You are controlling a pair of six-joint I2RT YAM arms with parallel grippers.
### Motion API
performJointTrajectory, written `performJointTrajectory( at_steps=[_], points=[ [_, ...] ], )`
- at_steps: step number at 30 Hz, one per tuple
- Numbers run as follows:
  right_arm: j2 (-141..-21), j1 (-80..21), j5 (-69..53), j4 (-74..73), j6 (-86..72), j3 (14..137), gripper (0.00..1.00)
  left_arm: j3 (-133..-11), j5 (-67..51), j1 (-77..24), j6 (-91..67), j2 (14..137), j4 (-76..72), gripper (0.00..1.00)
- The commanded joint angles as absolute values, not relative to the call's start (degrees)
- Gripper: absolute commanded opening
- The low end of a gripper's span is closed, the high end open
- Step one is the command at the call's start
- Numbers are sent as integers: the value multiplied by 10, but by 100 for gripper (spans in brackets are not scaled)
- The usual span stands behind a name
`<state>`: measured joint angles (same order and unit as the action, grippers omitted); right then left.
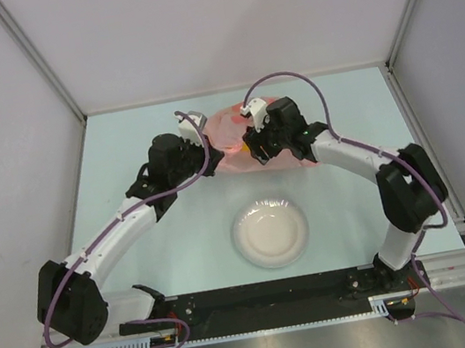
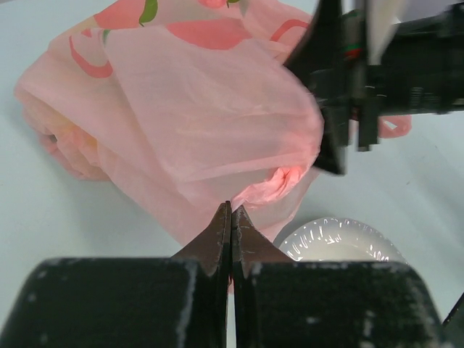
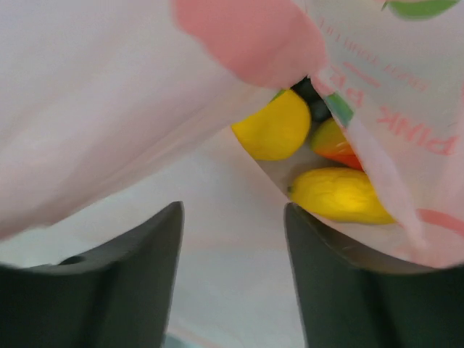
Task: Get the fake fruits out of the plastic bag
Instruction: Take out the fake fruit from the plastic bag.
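Observation:
The pink plastic bag [image 1: 227,130] lies at the far middle of the table, crumpled, with both grippers at it. My left gripper [image 1: 210,151] is shut on a fold of the bag's film [image 2: 210,116] at the near edge, tips [image 2: 232,212] pressed together. My right gripper [image 3: 232,210] stands open at the bag's mouth, with only pale film between its fingers. Just beyond its right finger, inside the bag [image 3: 109,94], lie the fake fruits: a round yellow one [image 3: 274,127], a long yellow one [image 3: 339,194] and an orange-red piece [image 3: 332,145]. In the top view only a small yellow patch of the fruits shows.
A small white round plate [image 1: 243,226] stands on the table between the bag and the arm bases, and also shows under my left gripper as the plate [image 2: 341,243]. The right arm's black wrist [image 2: 391,72] hangs close above the bag. Grey walls enclose the table.

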<state>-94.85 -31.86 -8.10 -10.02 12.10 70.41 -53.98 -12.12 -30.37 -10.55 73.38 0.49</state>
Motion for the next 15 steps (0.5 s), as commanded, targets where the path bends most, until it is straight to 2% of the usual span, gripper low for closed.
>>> performJointTrajectory(
  at_steps=[1,2,8,15],
  points=[
    [-1023,-307,-72,-79,41,779,77,-558,-120,-305,-118,736,-10,0],
    [-1035,-298,-74,-83,22,794,84,-559,-120,-306,-117,737,-9,0],
    [-1126,-287,-80,-109,-30,888,100,-560,-122,-305,-113,739,-5,0],
    [-1208,-287,-80,-128,-44,943,100,-563,-125,-305,-107,746,-4,0]
  ],
)
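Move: Some 10 cm ahead of the right hand, barely 2 cm to its left and about 10 cm lower, the nearest yellow fruit lies in the bag. A second yellow fruit is roughly 9 cm ahead and 6 cm to the right of the hand; the red fruit, 11 cm ahead and 4 cm to the right, lies between them, all at about the same depth. From the left hand, the first yellow fruit is about 16 cm ahead, 13 cm to the right and 16 cm below. Reaching forward about 9 cm and some 4 cm down, with a slight drift left, the right hand goes over the bag's near edge towards the yellow fruit, its already parted fingers spreading to full width while the wrist tips down about 10 degrees and turns clockwise about as much. The left hand stays in place, still pinching the bag's edge. ##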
